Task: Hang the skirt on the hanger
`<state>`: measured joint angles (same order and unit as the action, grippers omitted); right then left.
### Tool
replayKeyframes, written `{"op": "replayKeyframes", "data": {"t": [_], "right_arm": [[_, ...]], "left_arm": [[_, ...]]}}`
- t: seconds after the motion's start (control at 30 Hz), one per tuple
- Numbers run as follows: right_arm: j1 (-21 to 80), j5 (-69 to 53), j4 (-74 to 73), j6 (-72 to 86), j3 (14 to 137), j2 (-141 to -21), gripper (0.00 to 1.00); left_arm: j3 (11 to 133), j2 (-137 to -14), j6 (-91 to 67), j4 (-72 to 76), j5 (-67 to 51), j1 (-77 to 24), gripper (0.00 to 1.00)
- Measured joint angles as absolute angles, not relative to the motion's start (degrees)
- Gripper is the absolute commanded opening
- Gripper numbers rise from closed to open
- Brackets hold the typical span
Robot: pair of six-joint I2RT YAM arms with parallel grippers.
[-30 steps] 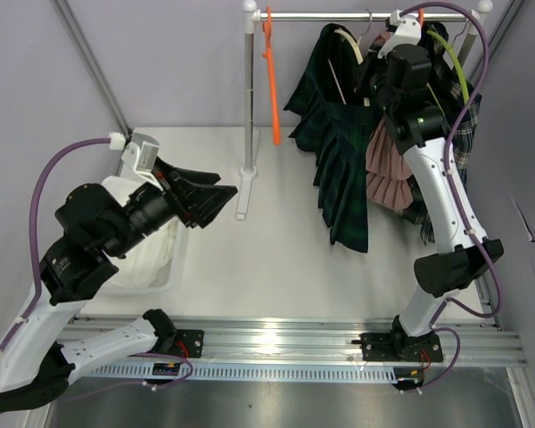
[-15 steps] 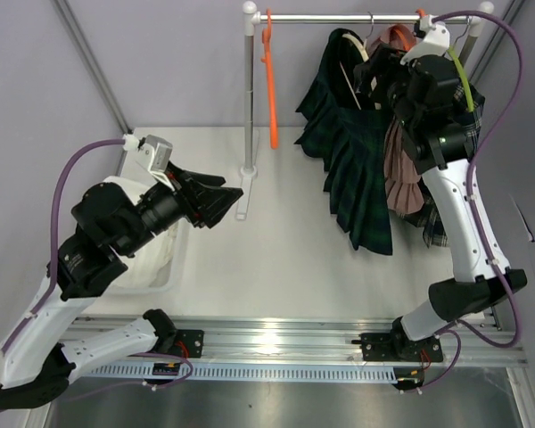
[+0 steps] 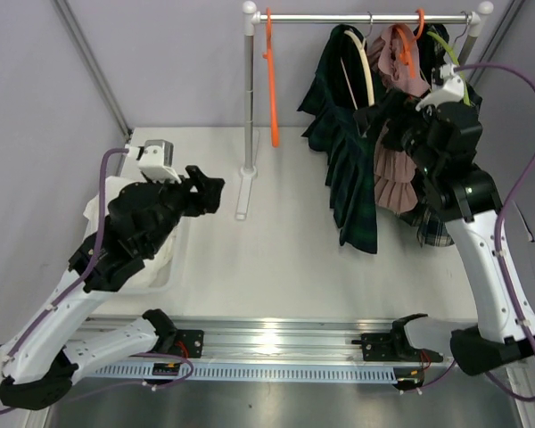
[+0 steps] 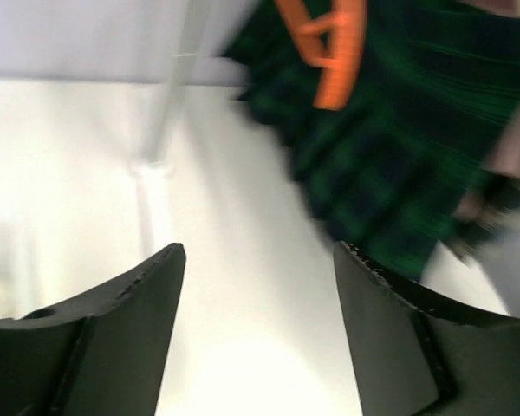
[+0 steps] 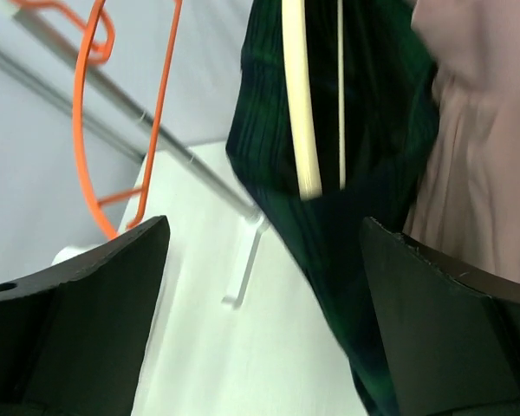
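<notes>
A dark green plaid skirt (image 3: pixel 348 169) hangs on a cream hanger (image 3: pixel 366 67) hooked over the metal rail (image 3: pixel 339 16). My right gripper (image 3: pixel 374 111) stands open just in front of it, holding nothing. The right wrist view shows that gripper (image 5: pixel 264 224) with the skirt (image 5: pixel 364 173) and the cream hanger (image 5: pixel 299 95) ahead of it, untouched. My left gripper (image 3: pixel 209 187) is open and empty over the left of the table. From the left wrist, the open gripper (image 4: pixel 258 251) faces the blurred skirt (image 4: pixel 390 156) far off.
An empty orange hanger (image 3: pixel 272 80) hangs at the rail's left end by the rack pole (image 3: pixel 249 98). A pink skirt (image 3: pixel 394 178) on an orange hanger and another plaid garment (image 3: pixel 432 227) hang beside the green skirt. A white bin (image 3: pixel 165 272) of cloth sits under the left arm.
The right gripper opened, let go of the cream hanger at the rail and moved back a little at the same height. The left arm swung and its gripper opened wider.
</notes>
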<state>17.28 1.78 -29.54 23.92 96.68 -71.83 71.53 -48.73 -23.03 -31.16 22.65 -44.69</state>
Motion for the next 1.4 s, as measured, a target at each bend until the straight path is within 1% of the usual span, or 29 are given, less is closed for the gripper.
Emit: {"op": "replayKeyframes", "data": {"t": [0.1,0.27,0.47,0.6,0.77,0.87,1.0,1.1,1.17,1.27,1.3,1.37,1.4], "right_arm": [[17.3,-1.9,-31.9,25.4,90.6,-65.9,0.99],[17.3,-5.7,-35.0,26.5,80.5,-55.2,1.0],[17.3,-8.6,-37.7,26.5,74.9,-49.3,0.99],[17.3,-9.6,-38.8,26.3,72.1,-47.2,1.0],[17.3,-11.2,-39.6,26.3,69.8,-46.3,0.99],[17.3,-12.0,-39.6,26.3,68.8,-45.7,1.0],[17.3,-13.1,-39.6,26.2,68.2,-45.1,0.99],[17.3,-13.5,-39.6,25.9,67.6,-44.5,0.99],[17.3,-13.5,-39.7,25.8,67.4,-44.2,0.99],[17.3,-13.6,-39.6,25.6,67.4,-44.0,0.99],[17.3,-13.6,-39.6,25.5,67.4,-44.0,0.99],[17.3,-13.7,-39.6,25.4,67.4,-44.1,0.99],[17.3,-13.9,-39.6,25.4,67.4,-44.1,0.99]], "left_arm": [[69.2,-49.7,-24.6,-33.4,29.1,-38.9,0.77],[61.0,-52.9,-27.9,-34.4,32.8,-22.1,0.79],[52.0,-58.5,-31.0,-34.2,33.8,-8.8,0.79],[48.7,-63.4,-32.6,-32.5,31.2,-2.2,0.78],[47.9,-71.7,-34.4,-29.8,26.9,3.2,0.77],[47.1,-75.3,-35.7,-27.9,24.6,3.7,0.77],[46.4,-77.1,-37.3,-25.9,22.5,3.7,0.77],[46.4,-78.6,-38.2,-24.2,21.6,3.7,0.75],[46.4,-79.5,-38.7,-23.6,21.1,3.7,0.71],[46.1,-79.8,-39.2,-22.7,20.7,3.7,0.58],[46.1,-79.9,-39.2,-22.5,20.5,3.7,0.45],[46.1,-79.9,-39.6,-22.3,20.4,3.7,0.33],[46.1,-79.9,-39.5,-22.3,20.3,3.7,0.21]]}}
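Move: From the left hand the white cloth in the basket lies about 25 cm left, 7 ahead and 34 below; the basket's middle is some 28 left, 6 ahead and 36 below. The foot of the rack's left post is roughly 21 cm ahead, 3 right and 38 below. From the right hand, open and empty, the hung green skirt is about 10 cm ahead, 3 left and 12 below; the white cloth is roughly 53 left, 5 back and 42 below. The left hand swoops left and down into the basket, some 33 cm lower and 22 cm to its left with a little forward, swinging counter-clockwise and tipping the open fingers steeply down, then slows over the cloth and starts closing around its gathered band. The right hand, wide open throughout, draws back about 14 cm and down about 12 cm, away from the hanging green skirt, turning slightly left and tipping down before it stops. ##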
